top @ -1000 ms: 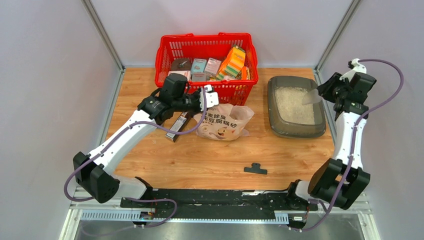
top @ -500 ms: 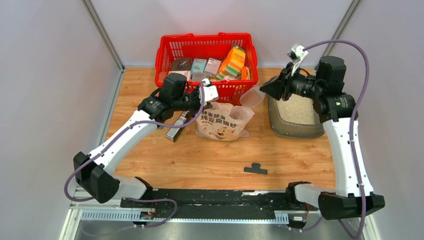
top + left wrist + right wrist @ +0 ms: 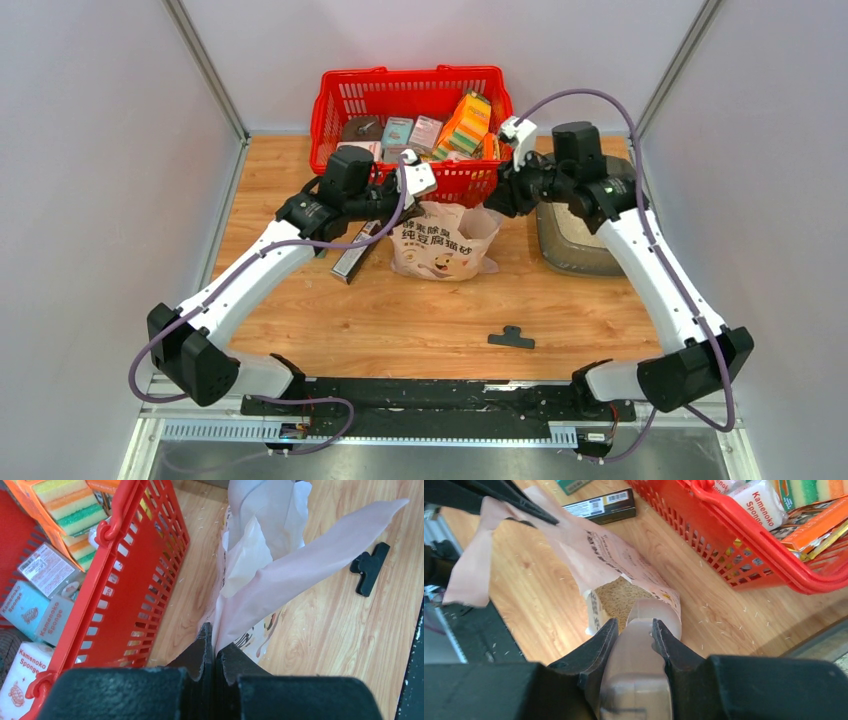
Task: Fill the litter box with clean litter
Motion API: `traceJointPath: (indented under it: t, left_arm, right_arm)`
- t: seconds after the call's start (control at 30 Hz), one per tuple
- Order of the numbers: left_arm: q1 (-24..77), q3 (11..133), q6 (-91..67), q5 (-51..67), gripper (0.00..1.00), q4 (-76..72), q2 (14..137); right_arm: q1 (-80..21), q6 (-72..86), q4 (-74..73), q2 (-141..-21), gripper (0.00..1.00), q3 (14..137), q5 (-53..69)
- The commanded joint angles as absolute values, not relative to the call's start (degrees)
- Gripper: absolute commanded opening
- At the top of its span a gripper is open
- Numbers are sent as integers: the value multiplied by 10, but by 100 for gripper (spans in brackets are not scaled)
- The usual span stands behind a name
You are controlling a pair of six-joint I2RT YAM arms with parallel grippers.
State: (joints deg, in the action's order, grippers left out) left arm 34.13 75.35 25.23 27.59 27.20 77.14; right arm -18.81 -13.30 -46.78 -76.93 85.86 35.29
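The grey litter box [image 3: 578,250] sits at the right, largely covered by my right arm. My right gripper [image 3: 497,204] [image 3: 635,630] is shut on the handle of a clear plastic scoop [image 3: 646,614], whose bowl hangs at the open mouth of the pink cat-print bag [image 3: 445,245] [image 3: 611,555]. Beige clean litter [image 3: 616,596] shows inside the bag. My left gripper [image 3: 413,186] [image 3: 214,639] is shut on the bag's top edge [image 3: 280,575], holding it up and open.
A red basket [image 3: 415,100] [image 3: 125,575] [image 3: 744,545] full of sponges and boxes stands just behind the bag. A black box [image 3: 352,255] [image 3: 601,507] lies left of the bag. A black clip [image 3: 511,338] [image 3: 369,567] lies on the wood nearer me. Stray granules dot the table.
My right arm has swung left from over the litter box to the bag's mouth, carrying the scoop. The left gripper has kept its hold on the bag's edge.
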Motion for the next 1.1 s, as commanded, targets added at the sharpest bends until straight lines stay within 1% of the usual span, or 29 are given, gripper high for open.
traceJointPath:
  t: [0.0,0.13,0.23,0.33,0.43,0.47,0.5,0.6,0.8,0.9,1.0,1.07]
  left_arm:
    - [341,779,146,273,0,138,749]
    - [340,810,84,250,0,91,768]
    - [341,845,66,248,0,76,794]
    - [341,855,71,246,0,76,811]
    - [341,839,72,249,0,81,808]
    - [340,831,68,253,0,83,806]
    - [341,827,64,255,0,83,802]
    - [341,817,48,258,0,83,796]
    - [341,808,40,257,0,80,796]
    - [341,809,30,257,0,69,799]
    - [342,816,22,255,0,65,804]
    - [341,821,19,256,0,64,807]
  right_arm:
    - [-236,-70,-361,-807,0,858,172]
    - [-259,-9,-364,-860,0,887,107]
    - [-267,12,-362,-887,0,899,50]
    - [-267,18,-324,-892,0,886,26]
    - [-270,25,-286,-886,0,836,5]
    - [-273,28,-270,-878,0,798,1]
    - [-274,30,-253,-874,0,775,-32]
    - [-282,39,-208,-867,0,718,-48]
    - [-293,85,-207,-877,0,646,-9]
    - [-285,145,-201,-882,0,626,59]
    - [-281,176,-186,-891,0,629,76]
    - [-265,234,-175,-901,0,642,98]
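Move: The open mouth of the litter bag lies about 7 cm ahead, 3 cm to the left and 14 cm below the right hand, which already holds the scoop. The litter box's middle is some 15 cm ahead and 24 cm to the right; the red basket is about 29 cm ahead and 17 cm to the left. From the left hand, still gripping the bag's upper corner, that mouth is about 7 cm ahead, 13 cm to the right and 12 cm below. The scoop goes down into the litter inside the bag, handle still held by the right gripper, which sinks about 12 cm and reaches 8 cm forward, mostly forward and down together at first, then nearly straight down, turning about 30 degrees clockwise until its fingers are at the mouth. The left hand keeps its pinch on the corner and draws it a few centimetres forward and slightly right while its wrist turns counter-clockwise and tips. ##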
